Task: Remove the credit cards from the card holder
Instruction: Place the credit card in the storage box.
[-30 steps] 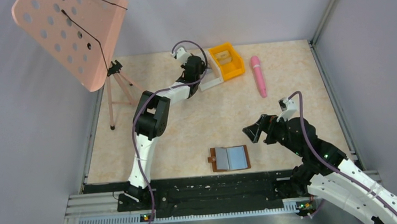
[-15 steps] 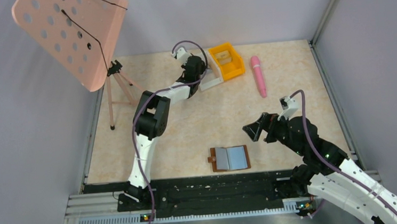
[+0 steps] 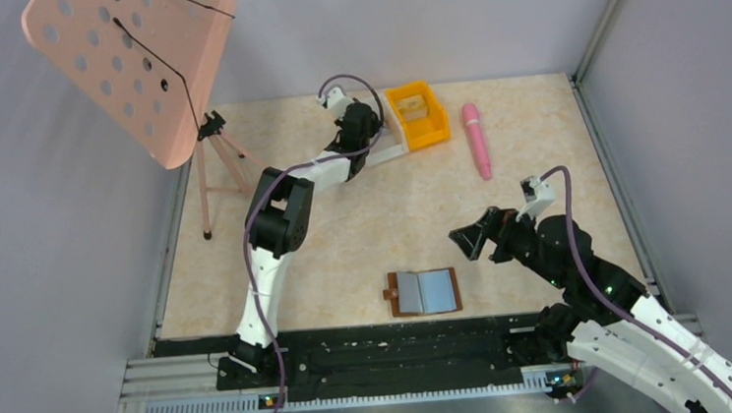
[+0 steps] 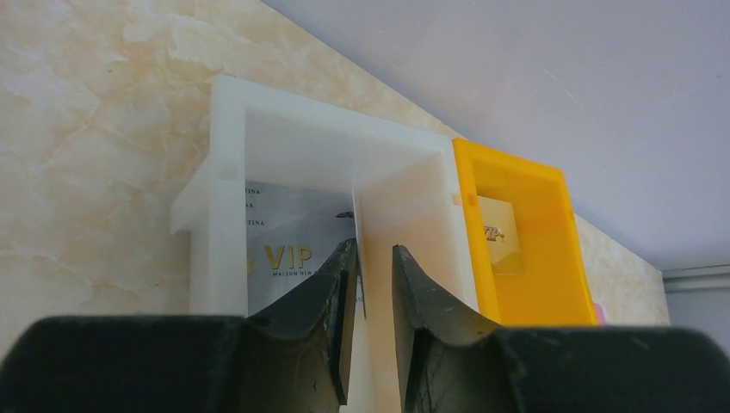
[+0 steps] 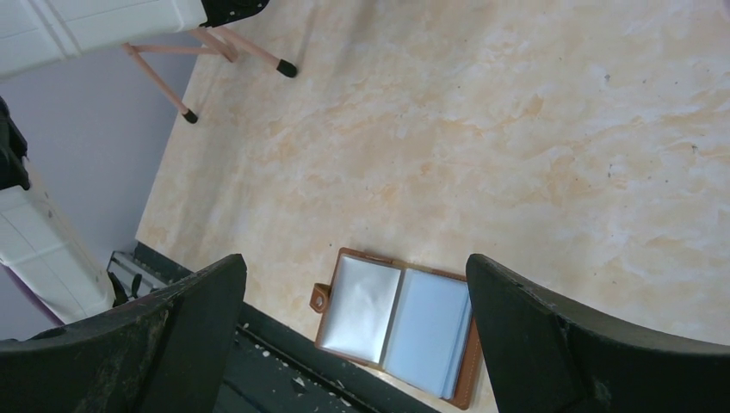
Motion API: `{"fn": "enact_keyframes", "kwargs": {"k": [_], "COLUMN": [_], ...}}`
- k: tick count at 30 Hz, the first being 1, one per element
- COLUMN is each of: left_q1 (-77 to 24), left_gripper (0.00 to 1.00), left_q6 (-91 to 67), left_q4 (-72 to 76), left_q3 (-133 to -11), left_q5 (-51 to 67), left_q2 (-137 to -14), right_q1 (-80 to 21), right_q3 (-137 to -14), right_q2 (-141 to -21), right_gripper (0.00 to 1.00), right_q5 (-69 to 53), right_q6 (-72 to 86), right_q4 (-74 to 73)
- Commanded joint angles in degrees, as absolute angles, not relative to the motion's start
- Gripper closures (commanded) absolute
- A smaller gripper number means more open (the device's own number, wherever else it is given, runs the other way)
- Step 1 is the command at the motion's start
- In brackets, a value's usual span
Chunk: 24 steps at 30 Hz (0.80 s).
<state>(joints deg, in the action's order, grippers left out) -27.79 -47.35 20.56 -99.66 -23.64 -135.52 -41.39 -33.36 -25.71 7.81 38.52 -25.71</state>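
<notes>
The card holder lies open flat near the table's front edge, brown with pale blue-grey pockets and its clasp tab to the left. I cannot tell cards from pockets in it. My right gripper hovers wide open above and to the right of it, holding nothing. My left gripper is at the far white bin, its jaws a little apart over the bin's right wall. A grey credit card marked VIP rests in that bin. Another card lies in the orange bin.
A pink pen-shaped object lies at the back right. A pink perforated music stand on a tripod stands at the back left. A black rail runs along the front edge.
The right arm's wrist has shifted slightly to the right above the card holder. The left arm stays at the white bin. The card holder has not moved.
</notes>
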Motion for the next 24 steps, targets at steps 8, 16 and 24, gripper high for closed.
{"fn": "enact_keyframes", "kwargs": {"k": [8,16,24], "left_q1": [-27.4,-27.4,-27.5], "left_gripper": [0.65,0.58,0.51], "left_q6": [-43.6,-43.4,-40.6], "left_q4": [20.0,20.0,19.3], "left_q3": [-101.9,-102.5,-102.7], "left_q5": [-24.5,-22.0,-21.9], "left_q2": [-130.6,-129.3,-127.4], "right_q1": [-40.9,-40.9,-40.9], "right_q3": [-36.6,-36.6,-37.0], "right_q2": [-25.1,-24.7,-24.3], "right_gripper": [0.01,0.01,0.01], "right_q5": [7.1,6.2,5.5], "right_q6": [38.4,39.1,39.7], "right_q4": [-24.7,-24.8,-25.4]}}
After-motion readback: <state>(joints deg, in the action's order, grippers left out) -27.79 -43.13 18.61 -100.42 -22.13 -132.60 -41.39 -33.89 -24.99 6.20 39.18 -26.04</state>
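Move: The credit card to be let go stands on edge in the white storage box, right between the left fingertips, its middle 1 or 2 cm ahead of and about 2 cm below them. The VIP cards lie flat on the box floor some 4 cm ahead, 3 cm left and 5 cm down; the yellow box's middle is roughly 10 cm to the right and 2 cm ahead, 3 cm lower. From the right hand the credit card is about 44 cm ahead, 17 cm left and 14 cm lower. The credit card is let go inside the white storage box: the left fingers, already a quarter open, go on spreading steadily to about half open while the hand stays almost in place. Then, still opening, the left hand rises straight up some 3 cm, away from the cards on the box floor. ##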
